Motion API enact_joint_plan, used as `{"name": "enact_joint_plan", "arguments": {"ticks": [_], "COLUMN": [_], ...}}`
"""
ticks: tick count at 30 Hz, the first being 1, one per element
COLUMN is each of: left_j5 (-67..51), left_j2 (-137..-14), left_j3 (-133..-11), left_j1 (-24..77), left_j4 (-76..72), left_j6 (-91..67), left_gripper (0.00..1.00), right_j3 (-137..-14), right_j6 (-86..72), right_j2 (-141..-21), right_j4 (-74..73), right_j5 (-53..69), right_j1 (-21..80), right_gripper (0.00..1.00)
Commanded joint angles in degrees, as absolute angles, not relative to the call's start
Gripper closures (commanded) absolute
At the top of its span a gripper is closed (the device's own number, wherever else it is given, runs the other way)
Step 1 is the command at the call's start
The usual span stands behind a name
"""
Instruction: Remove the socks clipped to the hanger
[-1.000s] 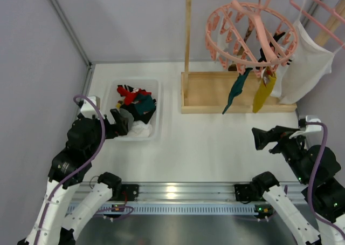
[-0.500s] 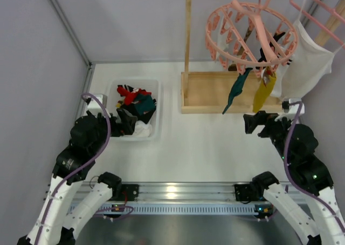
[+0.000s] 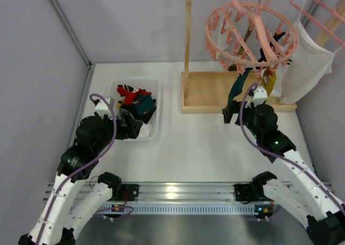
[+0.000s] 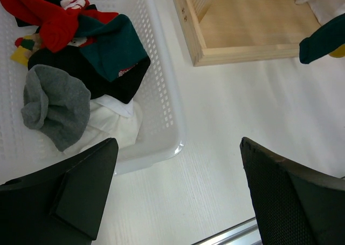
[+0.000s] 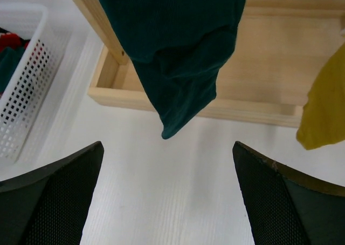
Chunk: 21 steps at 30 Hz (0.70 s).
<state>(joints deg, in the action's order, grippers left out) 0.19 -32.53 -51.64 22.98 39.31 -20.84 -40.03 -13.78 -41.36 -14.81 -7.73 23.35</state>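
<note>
The round pink hanger (image 3: 250,32) hangs by its hook from the wooden rail. Clipped to its pegs are a teal sock (image 3: 236,88), a mustard sock (image 3: 271,82) and a black sock (image 3: 273,44). My right gripper (image 3: 228,114) is open just below the teal sock's toe. In the right wrist view the teal sock (image 5: 178,50) dangles above the gap of the right gripper (image 5: 167,145), touching neither finger, and the mustard sock (image 5: 323,115) hangs at the right edge. My left gripper (image 3: 127,124) is open and empty over the basket's near edge; the left wrist view also shows this gripper (image 4: 178,143) open.
A white perforated basket (image 3: 159,111) at the left holds red, teal, black, grey and white socks (image 4: 86,56). The wooden rack's base tray (image 3: 210,91) and post (image 3: 187,34) stand behind my right gripper. A large white garment (image 3: 310,61) hangs on a plain pink hanger (image 3: 323,18) at the far right.
My right arm has swung left and forward from the table's right edge to beneath the teal sock. My left arm has edged right over the basket's near edge. Both grippers stayed open.
</note>
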Motion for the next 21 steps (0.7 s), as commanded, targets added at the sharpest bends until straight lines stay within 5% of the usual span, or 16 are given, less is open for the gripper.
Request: {"name": "enact_joint_plan", "arguments": {"ticks": [1, 7, 11, 16, 21], "left_j5": [-2.72, -3.25, -3.43, -3.78, -2.82], "left_j2": [-31.99, -31.99, -32.34, -33.05, -33.66], "left_j3": [-50.98, -50.8, -50.8, -50.98, -52.55], "left_j1": [23.12, 23.12, 23.12, 23.12, 23.12], "left_j4": [35.68, 35.6, 35.59, 35.59, 35.68], "left_j6": [-20.21, -20.3, -20.48, -20.92, -21.53], "left_gripper": [0.01, 0.01, 0.01, 0.01, 0.01], "right_j3": [-37.27, -33.84, -31.91, -30.15, -28.48], "right_j6": [-16.43, -16.0, -15.29, -14.33, -13.01], "right_j2": [-45.43, -52.64, -57.64, -61.87, -64.69], "right_j4": [-1.42, 10.18, 19.83, 26.1, 30.93], "right_j5": [-9.02, -22.74, -28.55, -33.57, -36.47], "right_j1": [25.57, 31.1, 32.96, 33.31, 33.31], "right_gripper": [0.01, 0.03, 0.26, 0.38, 0.61]}}
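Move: The teal sock hangs with its middle about 8 cm ahead of the right hand, some 1 cm left and roughly level; its toe is lower. The yellow sock hangs beside it, 8 cm ahead and about 9 cm right of that hand, also about level. The wooden tray's middle lies 14 cm straight ahead and some 22 cm below. From the left hand the teal sock is roughly 15 cm ahead, 36 cm right and 3 cm lower. The teal sock's hanging lower end is what the right hand goes for: the open hand first sinks about 5 cm, easing left, then reaches forward under the sock's wider part, making some 6.5 cm forward and as much down in all. It swings about 15 degrees clockwise while the fingers close to under half open, around the toe. ##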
